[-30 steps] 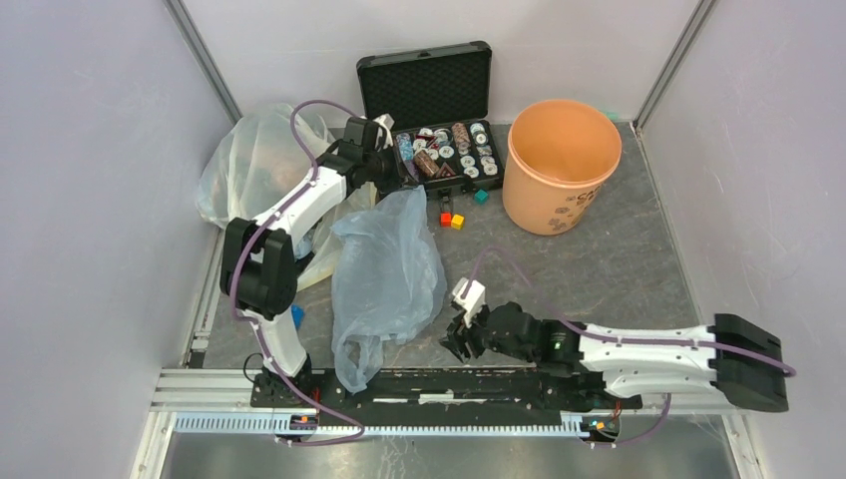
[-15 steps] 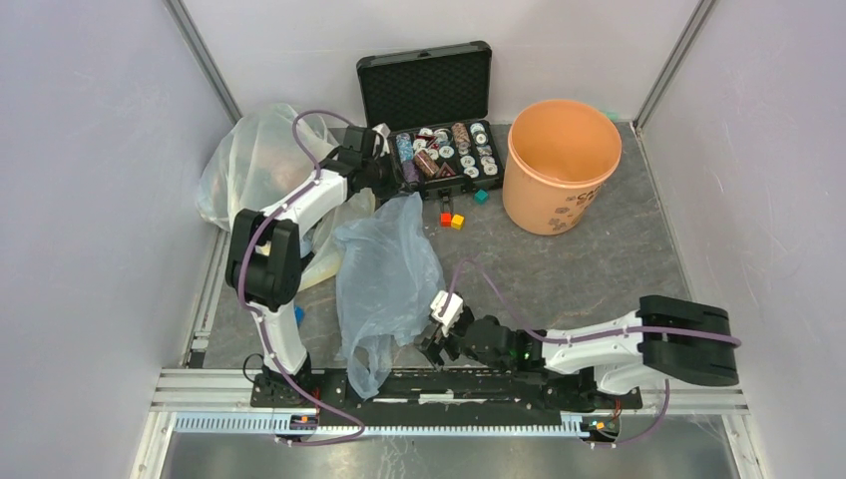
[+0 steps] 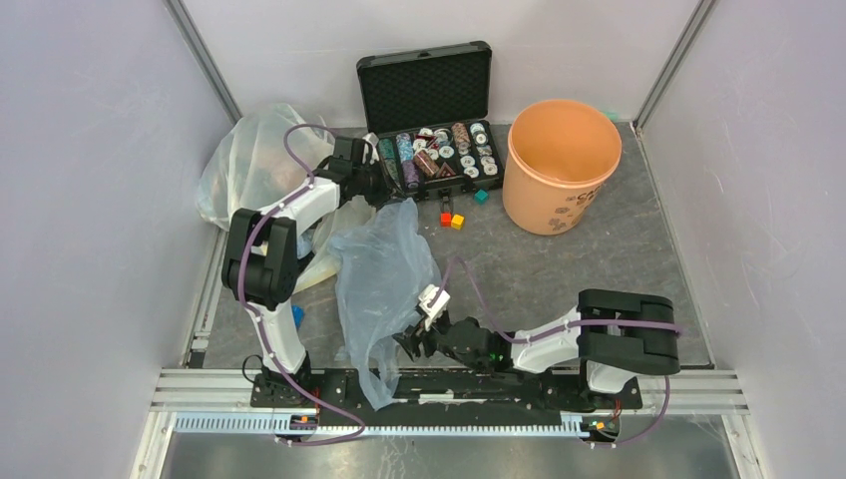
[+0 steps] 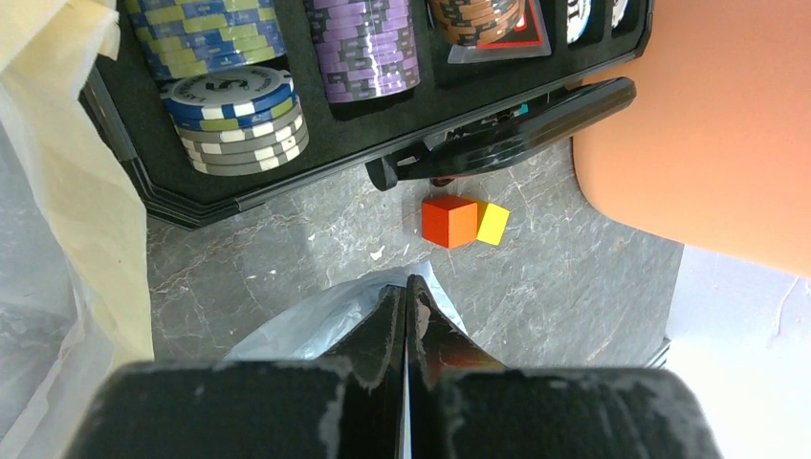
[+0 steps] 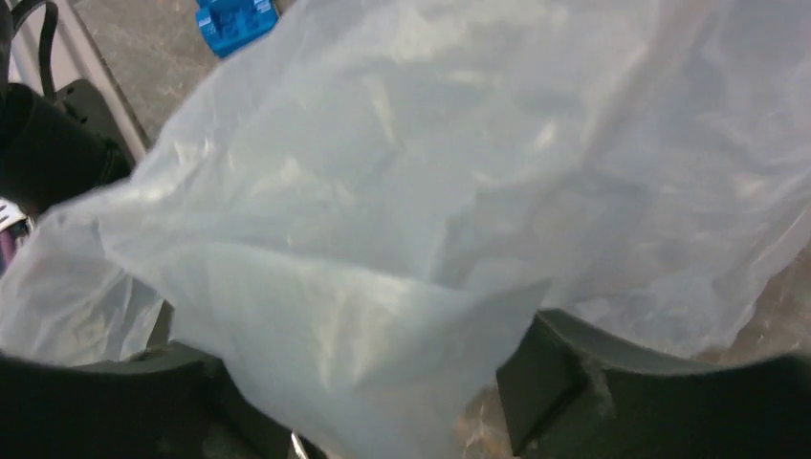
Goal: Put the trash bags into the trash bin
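Note:
The pale blue trash bag (image 3: 384, 274) lies spread on the table left of centre. My left gripper (image 3: 387, 188) is shut on its far top corner; in the left wrist view the closed fingertips (image 4: 408, 282) pinch the bag's edge (image 4: 316, 320). My right gripper (image 3: 412, 342) is open at the bag's near right edge. In the right wrist view a fold of the bag (image 5: 383, 239) lies between the spread fingers (image 5: 574, 382). The orange-tan trash bin (image 3: 562, 165) stands upright at the back right, empty as far as I see, and shows in the left wrist view (image 4: 727, 124).
An open black case (image 3: 429, 120) of poker chips (image 4: 234, 105) sits at the back. Red (image 4: 449, 220) and yellow (image 4: 493, 223) cubes and a teal cube (image 3: 481, 197) lie before it. A large yellowish bag (image 3: 254, 165) fills the back left. A blue piece (image 5: 234, 17) lies near left.
My right arm has swung left and folded, bringing its open gripper to the bag's near right edge. My left gripper has moved slightly nearer, to the bag's top corner. The bag shifted a little.

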Tool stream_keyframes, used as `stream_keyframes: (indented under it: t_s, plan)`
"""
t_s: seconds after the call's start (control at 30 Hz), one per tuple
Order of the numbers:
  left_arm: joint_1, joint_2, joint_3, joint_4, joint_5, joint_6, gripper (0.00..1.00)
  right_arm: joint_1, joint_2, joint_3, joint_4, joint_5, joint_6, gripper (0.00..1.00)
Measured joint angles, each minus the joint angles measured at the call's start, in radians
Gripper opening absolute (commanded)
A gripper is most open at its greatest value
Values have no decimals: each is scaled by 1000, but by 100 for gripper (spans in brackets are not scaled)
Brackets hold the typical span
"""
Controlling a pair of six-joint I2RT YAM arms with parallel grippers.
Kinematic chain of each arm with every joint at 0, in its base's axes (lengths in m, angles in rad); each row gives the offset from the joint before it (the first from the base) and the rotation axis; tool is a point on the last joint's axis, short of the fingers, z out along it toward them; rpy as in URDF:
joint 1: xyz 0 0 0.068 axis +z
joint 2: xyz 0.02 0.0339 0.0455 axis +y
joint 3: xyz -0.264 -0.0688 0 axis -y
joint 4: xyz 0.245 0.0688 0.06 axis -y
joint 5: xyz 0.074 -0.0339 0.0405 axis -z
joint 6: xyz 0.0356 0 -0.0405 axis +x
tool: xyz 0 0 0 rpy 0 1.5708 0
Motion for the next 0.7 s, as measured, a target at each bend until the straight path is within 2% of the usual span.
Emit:
stream_keyframes:
  t_s: [0.03, 0.1, 0.17, 0.3, 0.43, 0.57, 0.7]
  plan:
    - [1, 0, -5, 2, 4, -1, 2, 0, 7, 14, 0, 9, 1, 35]
    - [3, 0, -11, 5, 11, -2, 2, 0, 15, 46, -5, 39, 15, 12]
    - [6, 0, -17, 9, 13, -3, 2, 0, 13, 55, -5, 65, 31, 1]
    - [16, 0, -20, 20, 14, -13, 2, 0, -53, 15, -62, 111, 45, 0]
    - [28, 0, -13, 14, 10, -12, 2, 0, -261, -88, -198, 184, 82, 0]
    - [39, 5, 35, -13, -15, -11, 2, -1, -450, -119, -416, 248, 132, 0]
    - [44, 48, 124, -27, -40, -11, 2, -1, -539, -118, -651, 279, 187, 0]
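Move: My open right fingers straddle the trash bag's loose near edge, about 2 cm forward, 1 cm left and 1 cm up. From that hand the blue toy lies some 21 cm left and 9 cm ahead, the red block 31 cm ahead and 9 cm right, and the trash bin 35 cm ahead and 28 cm right. My left hand still pinches the bag's far end; that loose edge is roughly 29 cm straight back from it, slightly lower. I close my right fingers on the bag's loose near edge while easing a centimetre or two up and forward, then drag the pinched plastic about 12 cm to my right, the hand turning roughly 20 degrees clockwise. My left hand keeps its pinch on the far end and, after nearly holding still, pulls about 4 cm forward, with some left and up, away from the right hand. ##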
